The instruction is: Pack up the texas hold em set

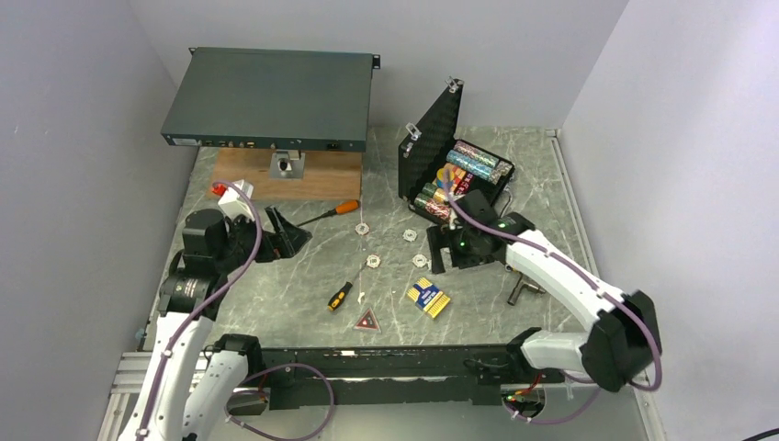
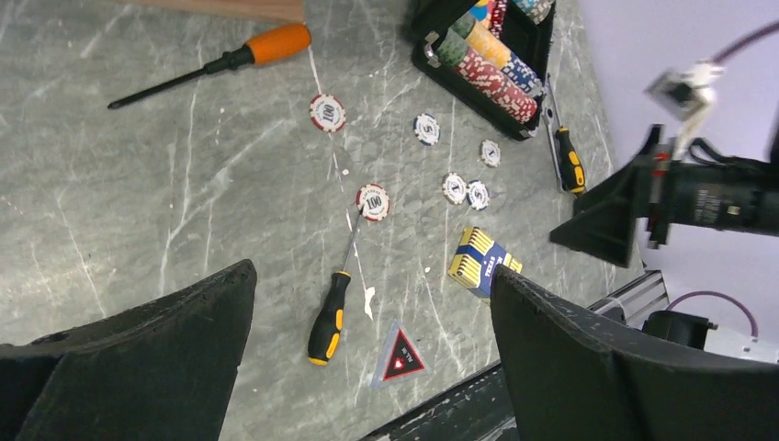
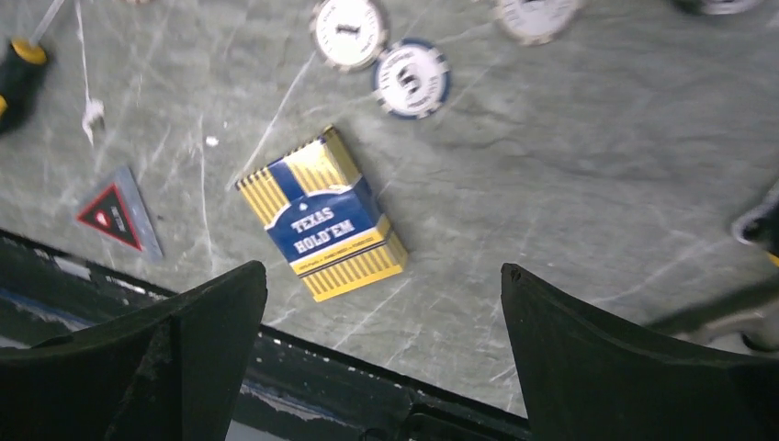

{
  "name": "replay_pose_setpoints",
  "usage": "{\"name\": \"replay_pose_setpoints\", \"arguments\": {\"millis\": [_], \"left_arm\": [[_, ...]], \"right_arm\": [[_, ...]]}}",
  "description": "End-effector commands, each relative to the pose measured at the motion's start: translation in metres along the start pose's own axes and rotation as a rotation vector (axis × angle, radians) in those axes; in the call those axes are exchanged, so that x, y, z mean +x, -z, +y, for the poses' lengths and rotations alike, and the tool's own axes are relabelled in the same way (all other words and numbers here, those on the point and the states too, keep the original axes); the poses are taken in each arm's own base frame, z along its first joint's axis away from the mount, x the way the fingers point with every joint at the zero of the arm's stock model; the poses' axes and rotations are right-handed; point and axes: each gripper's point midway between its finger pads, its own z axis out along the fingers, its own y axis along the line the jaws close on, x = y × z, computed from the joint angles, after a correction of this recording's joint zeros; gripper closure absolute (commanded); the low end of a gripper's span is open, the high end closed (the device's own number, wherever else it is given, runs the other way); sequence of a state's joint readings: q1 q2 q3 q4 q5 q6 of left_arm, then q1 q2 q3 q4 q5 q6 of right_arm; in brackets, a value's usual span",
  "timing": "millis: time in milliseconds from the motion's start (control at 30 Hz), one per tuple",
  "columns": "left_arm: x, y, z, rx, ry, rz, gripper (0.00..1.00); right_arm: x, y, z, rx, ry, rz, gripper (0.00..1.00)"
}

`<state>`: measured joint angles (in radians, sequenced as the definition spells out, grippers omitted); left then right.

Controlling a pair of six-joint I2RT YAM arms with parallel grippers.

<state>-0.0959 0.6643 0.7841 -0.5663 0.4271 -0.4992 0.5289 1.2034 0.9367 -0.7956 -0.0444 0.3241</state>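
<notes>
The black hinged case (image 1: 410, 167) stands open at the back right, with multicoloured chip rows (image 1: 464, 170) inside. Several loose whitish chips (image 1: 373, 261) lie on the table in front of it. The blue-yellow card box (image 3: 321, 213) lies flat near the front edge, and the red triangular token (image 3: 115, 213) lies to its left. My right gripper (image 3: 384, 268) hovers open just above and beyond the card box, holding nothing. My left gripper (image 2: 372, 271) is open and empty over the left side; its view shows the token (image 2: 401, 355) and card box (image 2: 479, 262) ahead.
A dark-green rack unit (image 1: 271, 99) rests on a wooden block (image 1: 289, 175) at the back left. An orange-handled screwdriver (image 1: 335, 209) and a black-and-yellow one (image 1: 342, 294) lie among the chips, with a third tool (image 1: 524, 289) under the right arm. A black rail (image 1: 386, 358) runs along the front edge.
</notes>
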Motion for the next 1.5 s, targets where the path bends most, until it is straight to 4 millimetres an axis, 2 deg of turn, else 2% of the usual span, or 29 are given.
{"name": "replay_pose_setpoints", "arguments": {"millis": [0,100,300,533,633,900,1267,1467], "left_arm": [[-0.011,0.011,-0.017,0.085,-0.145,-0.062,0.01],[-0.012,0.013,-0.019,0.094,-0.199,-0.065,0.01],[-0.02,0.01,-0.021,0.115,-0.283,-0.095,0.01],[-0.018,0.004,-0.023,0.17,-0.362,-0.116,0.01],[-0.014,0.004,-0.025,0.197,-0.371,-0.123,0.01],[-0.014,0.006,-0.023,0.181,-0.38,-0.138,0.01],[-0.012,0.005,-0.023,0.186,-0.378,-0.134,0.01],[-0.011,0.006,-0.023,0.191,-0.379,-0.132,0.01]], "right_arm": [[0.018,-0.018,0.032,-0.09,0.132,0.088,0.0],[0.032,-0.027,0.05,-0.118,0.207,0.151,0.0],[0.058,-0.053,0.058,-0.06,0.349,0.269,0.01],[0.061,-0.064,0.059,-0.009,0.432,0.284,0.02],[0.057,-0.068,0.054,0.028,0.447,0.278,0.03],[0.048,-0.075,0.057,0.051,0.461,0.258,0.09],[0.054,-0.081,0.056,0.087,0.475,0.275,0.16],[0.06,-0.085,0.053,0.102,0.474,0.293,0.23]]}}
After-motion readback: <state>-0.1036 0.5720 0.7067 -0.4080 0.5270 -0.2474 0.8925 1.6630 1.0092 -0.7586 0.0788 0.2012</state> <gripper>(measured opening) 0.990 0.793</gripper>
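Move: The Texas Hold'em card box lies about 6 cm back and 5 cm to the left of the right hand, some 11 cm below it. The two touching white chips sit about 9 cm farther out than the box, level with it sideways; the red triangle is about 16 cm left of the box and 6 cm nearer the base. From the left hand, the box is roughly 32 cm to the right, 6 cm back and 23 cm below. Over the Texas Hold'em card box the right hand comes down about 9 cm, swinging left and back as it sinks. It then eases some 2 cm forward while turning counter-clockwise, about 30 degrees of turn in all, to set its fingers along the box's two long sides. The fingers point almost straight down and narrow by about a fifth; a touch can't be made out. The left hand tips its fingers up nearly in place. ##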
